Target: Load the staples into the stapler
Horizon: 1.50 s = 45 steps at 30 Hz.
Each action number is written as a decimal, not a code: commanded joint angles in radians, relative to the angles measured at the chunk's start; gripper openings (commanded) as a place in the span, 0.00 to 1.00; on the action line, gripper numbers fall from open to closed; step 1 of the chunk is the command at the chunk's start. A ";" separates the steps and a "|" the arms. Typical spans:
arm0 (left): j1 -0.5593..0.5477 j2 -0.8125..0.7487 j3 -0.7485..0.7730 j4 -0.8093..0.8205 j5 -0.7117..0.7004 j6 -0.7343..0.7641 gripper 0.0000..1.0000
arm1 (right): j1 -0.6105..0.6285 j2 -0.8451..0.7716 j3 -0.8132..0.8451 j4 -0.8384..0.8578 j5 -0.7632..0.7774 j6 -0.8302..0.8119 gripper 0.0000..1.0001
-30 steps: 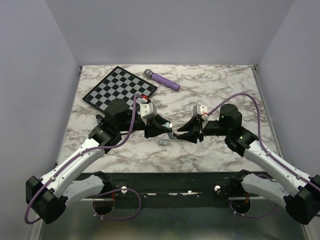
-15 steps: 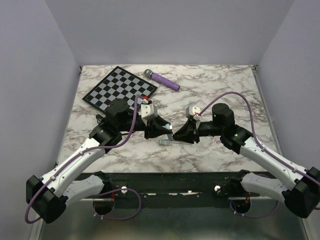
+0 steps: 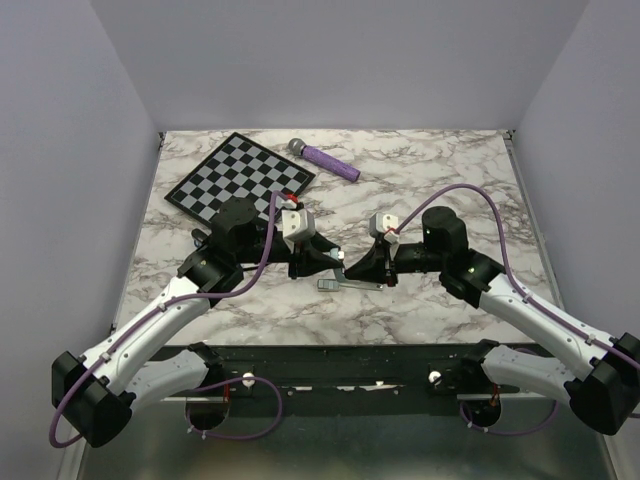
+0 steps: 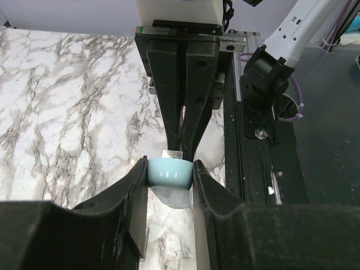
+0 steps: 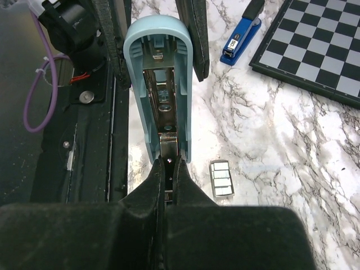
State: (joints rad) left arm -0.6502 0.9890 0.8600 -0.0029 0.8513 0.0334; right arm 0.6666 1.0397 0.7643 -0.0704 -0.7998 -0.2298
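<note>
A pale light-blue bar with an open metal channel inside is held between both grippers, well above the marble table. My left gripper is shut on its rounded end. My right gripper is shut on the silver metal tongue at its other end. In the top view the two grippers meet at mid table, left and right. The dark blue mini stapler lies on the table beside the chessboard, hidden in the top view. A small block of staples lies on the table beside the bar and also shows in the top view.
A chessboard lies at the back left and also shows in the right wrist view. A purple microphone lies to the right of it. The black front rail of the table runs just beside the bar.
My right gripper has moved left toward the left gripper and now sits closer along the bar. The left arm has barely moved.
</note>
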 commanded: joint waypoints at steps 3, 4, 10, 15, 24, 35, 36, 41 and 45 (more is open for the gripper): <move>-0.003 -0.038 -0.010 0.032 -0.040 0.037 0.37 | 0.005 -0.009 0.035 -0.040 0.073 -0.002 0.01; -0.005 -0.039 -0.012 0.034 -0.047 0.039 0.44 | 0.005 -0.007 0.033 -0.040 0.074 -0.002 0.01; -0.003 -0.064 -0.035 0.052 -0.167 0.033 0.77 | 0.005 0.014 0.035 -0.045 0.129 0.007 0.01; -0.002 -0.105 -0.055 0.061 -0.352 0.014 0.89 | 0.005 0.045 0.036 -0.034 0.244 0.040 0.01; 0.000 -0.184 -0.078 0.066 -1.016 -0.029 0.99 | 0.007 0.210 0.049 0.096 0.778 0.227 0.01; 0.007 -0.245 -0.148 0.109 -1.307 0.022 0.99 | 0.005 0.502 0.093 0.392 0.969 0.441 0.01; 0.007 -0.247 -0.153 0.115 -1.311 0.026 0.99 | 0.005 0.520 0.098 0.409 0.972 0.451 0.01; 0.007 -0.256 -0.164 0.127 -1.333 0.028 0.99 | 0.008 0.627 0.112 0.521 0.988 0.454 0.01; 0.007 -0.253 -0.170 0.135 -1.305 0.036 0.99 | 0.028 0.690 0.124 0.581 1.030 0.391 0.01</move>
State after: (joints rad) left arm -0.6472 0.7460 0.7044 0.1017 -0.4347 0.0486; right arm 0.6712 1.6775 0.8509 0.3614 0.1520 0.1936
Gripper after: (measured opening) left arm 0.990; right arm 0.042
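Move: The open light-blue stapler is shared by both hands: the left pinches its shell, whose middle sits about 3 cm below and 1 cm right of that hand, while the right is already shut on its metal inside. The bare marble the right takes it to lies some 20 cm ahead of the right hand, 2 cm right and 20 cm below; the staple box is 10 cm ahead of this hand, 4 cm left, also 20 cm down. The left hand opens wide and lets go of the stapler's shell, then draws off forward and left, about 12 cm out and 17 cm across towards the chessboard, swinging counter-clockwise by some 75 degrees until its fingers point forward. The right hand, still shut on the metal inside, alone carries the stapler forward and down past the right of the staple box to low over bare marble, turning clockwise by nearly 60 degrees and still going when last seen. ##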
